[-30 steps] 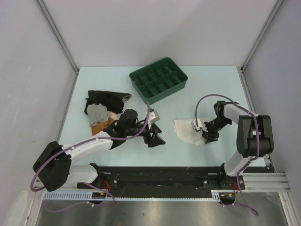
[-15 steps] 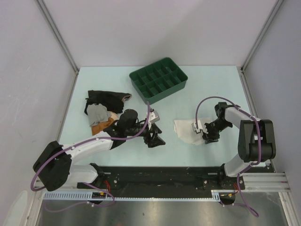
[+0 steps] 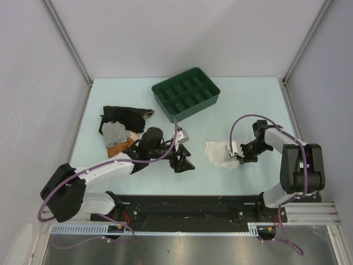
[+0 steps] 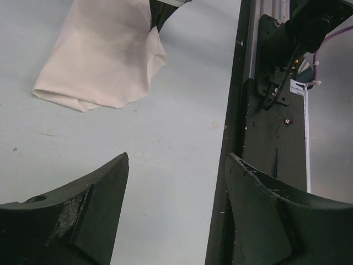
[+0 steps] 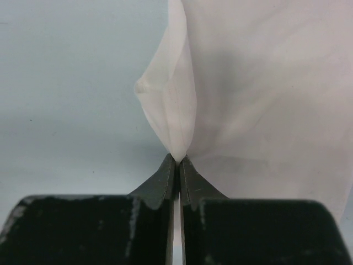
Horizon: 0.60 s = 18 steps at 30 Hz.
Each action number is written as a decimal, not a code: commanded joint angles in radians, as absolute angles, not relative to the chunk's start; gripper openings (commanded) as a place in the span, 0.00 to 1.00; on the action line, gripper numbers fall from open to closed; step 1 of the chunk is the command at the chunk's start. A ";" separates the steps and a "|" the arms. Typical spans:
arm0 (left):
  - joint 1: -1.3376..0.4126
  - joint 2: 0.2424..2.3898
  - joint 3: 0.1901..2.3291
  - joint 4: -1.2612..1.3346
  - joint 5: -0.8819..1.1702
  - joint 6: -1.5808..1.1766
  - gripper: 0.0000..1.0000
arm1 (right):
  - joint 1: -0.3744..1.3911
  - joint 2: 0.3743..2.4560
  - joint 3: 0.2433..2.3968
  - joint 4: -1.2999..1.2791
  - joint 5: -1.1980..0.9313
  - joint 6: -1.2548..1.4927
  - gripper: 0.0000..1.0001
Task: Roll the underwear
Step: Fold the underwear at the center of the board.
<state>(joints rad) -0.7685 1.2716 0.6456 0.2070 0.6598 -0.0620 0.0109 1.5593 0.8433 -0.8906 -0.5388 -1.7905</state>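
Note:
The cream underwear (image 3: 218,154) lies flat on the pale table right of centre. It also shows in the left wrist view (image 4: 105,55) and the right wrist view (image 5: 265,88). My right gripper (image 3: 240,156) is shut on the underwear's right edge, and a pinched fold of cloth stands up from its closed fingertips (image 5: 177,160). My left gripper (image 3: 186,164) is open and empty, well above bare table left of the underwear, its fingers (image 4: 83,215) wide apart.
A green compartment tray (image 3: 186,94) stands at the back centre. A heap of black, grey and orange-brown garments (image 3: 121,131) lies at the left. The black base rail (image 4: 270,138) runs along the table's near edge beside the left gripper.
My right gripper has just closed on the edge of the underwear. The left arm has barely moved.

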 commanded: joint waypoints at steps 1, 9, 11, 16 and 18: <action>-0.773 1.299 0.709 0.227 0.696 -0.046 0.75 | 0.008 1.513 0.879 -0.960 -0.545 -1.807 0.04; -0.775 1.335 0.727 0.244 0.707 -0.055 0.75 | 0.015 1.557 1.008 -0.993 -0.557 -1.734 0.06; -0.775 1.336 0.719 0.248 0.707 -0.057 0.75 | 0.026 1.588 1.043 -0.988 -0.548 -1.718 0.06; -0.775 1.339 0.712 0.253 0.707 -0.061 0.75 | 0.041 1.663 1.106 -0.962 -0.535 -1.667 0.08; -0.775 1.341 0.715 0.253 0.707 -0.061 0.75 | 0.046 1.686 1.134 -0.954 -0.532 -1.648 0.08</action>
<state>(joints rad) -0.7685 1.3365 0.6952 0.2089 0.6724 -0.0616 0.0334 1.6409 1.0725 -0.9630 -0.5354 -1.7004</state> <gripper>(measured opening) 0.754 0.080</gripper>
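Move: The right hand has the near edge of the underwear pinched low over the table, towards the cloth's right end. The far edge it is being folded towards lies about 8 cm ahead and 3 cm to its left; the underwear's middle is some 3 cm ahead, 4 cm left. The green tray stands roughly 32 cm ahead and 22 cm left. From the idle left hand, that far edge is about 13 cm ahead, 16 cm right and 14 cm below. Keeping the near edge of the underwear pinched between its shut fingers, the right hand first lifts the cloth and then swings it forward over the part still lying on the table, about 5 cm towards the far edge. It climbs nearly 4 cm on the way and is just starting to sink again at the end, with the wrist holding almost the same left-and-down slant throughout. ##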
